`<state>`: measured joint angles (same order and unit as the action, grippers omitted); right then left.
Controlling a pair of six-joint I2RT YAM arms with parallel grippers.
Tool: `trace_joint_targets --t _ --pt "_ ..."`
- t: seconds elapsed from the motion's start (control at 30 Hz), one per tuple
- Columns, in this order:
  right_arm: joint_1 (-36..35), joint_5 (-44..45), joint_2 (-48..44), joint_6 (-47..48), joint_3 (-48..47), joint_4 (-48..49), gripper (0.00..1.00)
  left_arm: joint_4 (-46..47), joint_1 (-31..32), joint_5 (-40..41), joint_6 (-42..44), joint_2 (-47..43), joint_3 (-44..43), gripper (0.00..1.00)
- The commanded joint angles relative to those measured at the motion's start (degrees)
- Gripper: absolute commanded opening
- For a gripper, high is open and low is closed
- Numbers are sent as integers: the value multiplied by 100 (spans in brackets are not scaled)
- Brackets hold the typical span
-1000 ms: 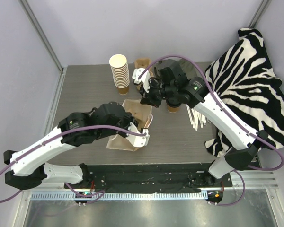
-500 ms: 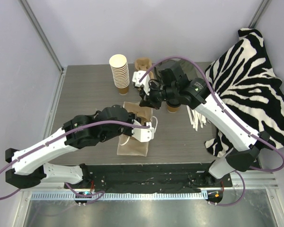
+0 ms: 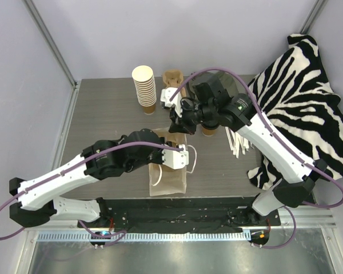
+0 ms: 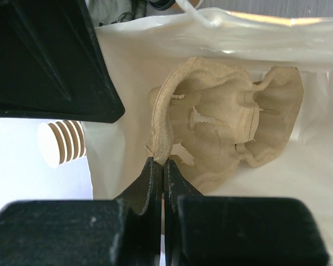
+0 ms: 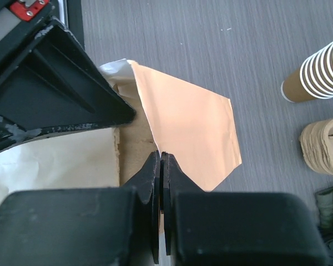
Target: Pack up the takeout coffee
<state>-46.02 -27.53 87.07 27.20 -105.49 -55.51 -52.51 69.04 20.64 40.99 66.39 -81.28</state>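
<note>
A brown paper bag [image 3: 170,178] is held up between the arms, its white-lined mouth facing the left wrist camera. Inside it sits a moulded pulp cup carrier [image 4: 227,124]. My left gripper [image 4: 164,162] is shut on the carrier's rim, reaching into the bag. My right gripper [image 5: 161,155] is shut on the bag's upper edge [image 5: 183,122] at the far end. The takeout coffee [image 3: 207,131] stands behind the bag as a brown cup, mostly hidden under my right arm; its black lid partly shows.
A tall stack of lidless cups [image 3: 144,88] and a pile of spare carriers [image 3: 171,76] stand at the back. White sticks [image 3: 238,142] lie right of the coffee. A zebra-striped cloth [image 3: 303,97] covers the right side.
The left gripper has turned with the carrier. The bag has swung with it, now hanging straighter and closer to the front. The right gripper has barely moved.
</note>
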Motion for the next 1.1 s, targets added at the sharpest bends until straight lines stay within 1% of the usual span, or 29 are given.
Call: trace_joint_targets --t 0.0,0.07,0.37,0.57,0.7,0.83,1.07 --pt "-30 -297 47 -13 -244 -22 1 724 31 300 -294 -293 270 0" --pt "-30 -288 47 -30 -217 -4 1 768 22 431 -232 -223 375 0" --pt "-30 -332 126 -162 -130 22 1 1235 31 564 14 -284 1131 0" --pt "-30 -279 170 -127 -94 22 1 1234 13 353 -214 -267 1386 0" --pt "-30 -306 170 -119 -16 40 1 1287 -127 186 -346 -188 1500 0" --pt "-30 -297 135 -101 90 92 1 1427 -320 28 -373 -162 1623 0" --pt "-21 -306 135 -75 160 110 1 1630 -452 -34 -346 -74 1869 0"
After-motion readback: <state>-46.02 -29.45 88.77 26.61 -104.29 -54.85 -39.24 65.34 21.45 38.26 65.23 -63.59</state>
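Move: The left hand, holding the cup carrier just inside the paper bag's mouth, has the bag's middle some 15 cm below, 3 cm back and 1 cm to its left. The stack of cups stands about 22 cm ahead and 8 cm left of it; the lidded coffee stands 13 cm ahead and 13 cm to its right. From the right hand, pinching the far rim, the bag's middle is about 6 cm back, 3 cm left and 18 cm below. Still pinching the cup carrier by its edge, the left hand lowers it deeper into the paper bag, some 8 cm down with about 2 cm of drift forward, the fingers staying shut and the wrist barely turning. The right hand keeps its pinch on the bag's far rim and sinks with it by roughly 1.5 cm, easing slightly left. ##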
